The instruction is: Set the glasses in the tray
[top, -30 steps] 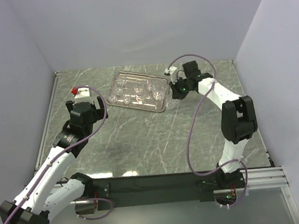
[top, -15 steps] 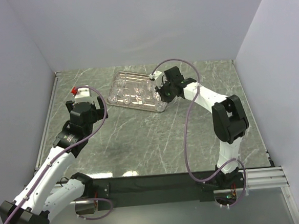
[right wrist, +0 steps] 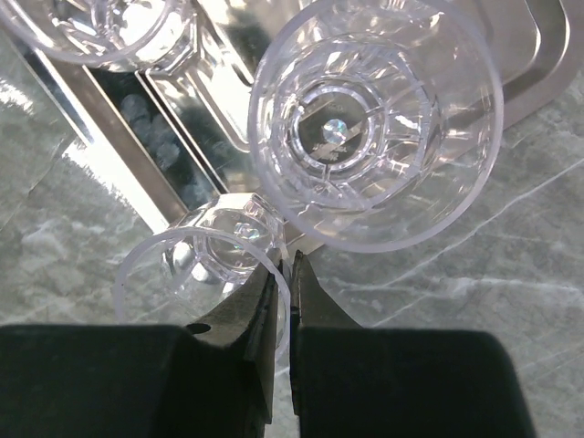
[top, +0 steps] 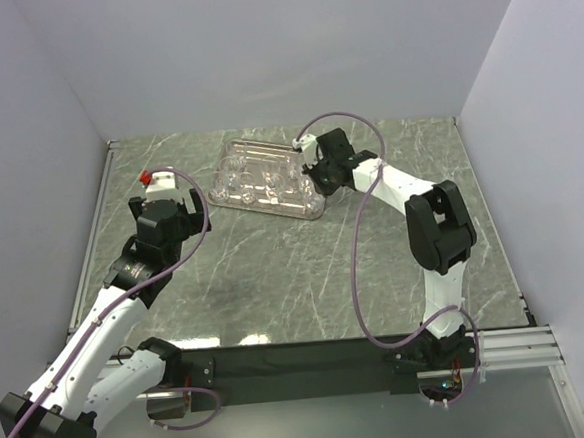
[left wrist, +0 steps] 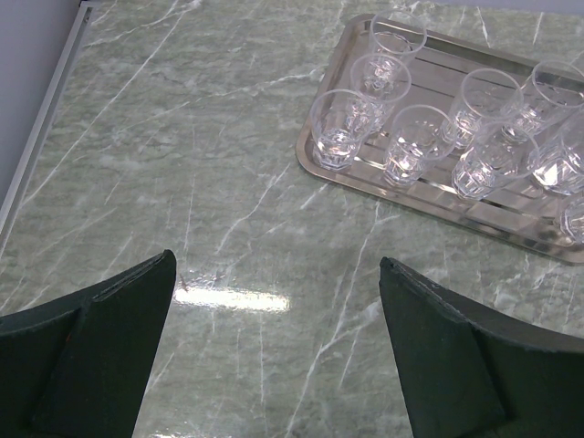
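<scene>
The silver tray (top: 233, 205) lies at the back middle of the table and holds several clear glasses (top: 269, 178); it also shows in the left wrist view (left wrist: 429, 203) with glasses (left wrist: 338, 130) in it. My right gripper (top: 319, 180) is at the tray's right end, shut on the rim of a clear glass (right wrist: 205, 265) held over the tray's edge (right wrist: 119, 164), one finger inside the rim and one outside. Another glass (right wrist: 376, 119) stands in the tray right beside it. My left gripper (left wrist: 274, 301) is open and empty over bare table, left of the tray.
The marble table (top: 305, 268) is walled on the left, back and right. A metal rail (top: 93, 233) runs along the left edge. A black strip (top: 302, 359) lies along the near edge between the arm bases.
My right gripper moved left from beside the tray's right end to over the tray's right edge, carrying the glass. The left arm has not moved.
</scene>
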You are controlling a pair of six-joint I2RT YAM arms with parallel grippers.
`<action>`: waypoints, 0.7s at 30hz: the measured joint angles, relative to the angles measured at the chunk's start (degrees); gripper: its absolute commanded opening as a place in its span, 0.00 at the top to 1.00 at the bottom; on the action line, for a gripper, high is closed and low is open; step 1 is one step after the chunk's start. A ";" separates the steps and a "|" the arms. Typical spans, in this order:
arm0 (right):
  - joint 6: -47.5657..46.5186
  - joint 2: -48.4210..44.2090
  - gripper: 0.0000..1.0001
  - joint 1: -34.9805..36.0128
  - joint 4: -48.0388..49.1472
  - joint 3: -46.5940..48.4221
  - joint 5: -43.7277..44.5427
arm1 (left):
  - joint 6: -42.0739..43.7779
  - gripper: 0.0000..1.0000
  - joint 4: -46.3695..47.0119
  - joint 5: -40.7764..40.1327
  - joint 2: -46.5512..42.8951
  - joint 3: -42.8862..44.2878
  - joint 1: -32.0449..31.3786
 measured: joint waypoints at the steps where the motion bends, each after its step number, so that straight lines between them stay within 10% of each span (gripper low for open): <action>1: 0.22 0.20 1.00 0.02 0.09 0.15 0.24 | 0.00 0.01 0.00 0.00 0.02 0.00 0.00; 21: 1.11 2.78 0.59 0.90 0.26 1.84 1.86 | 0.00 0.01 0.00 0.00 0.13 0.00 0.00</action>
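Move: The right gripper already pinches the rim of a leaning glass over the tray's near right corner; the free spot for it there is about 2 cm back, 3 cm left and 8 cm below the hand. One standing glass is roughly 5 cm ahead and 1 cm left of the hand, another some 10 cm left and 2 cm ahead, both with their middles around 4 cm lower. From the left hand the corner spot lies about 11 cm ahead, 27 cm right and 23 cm down. Lower the right gripper about 1 cm, easing it slightly left and forward, to set the pinched glass down into the tray's near right corner beside the standing glass. Then stay there with the wrist steady and open the fingers to some 40 percent, letting go of the rim, one finger still inside the glass and the other outside. ##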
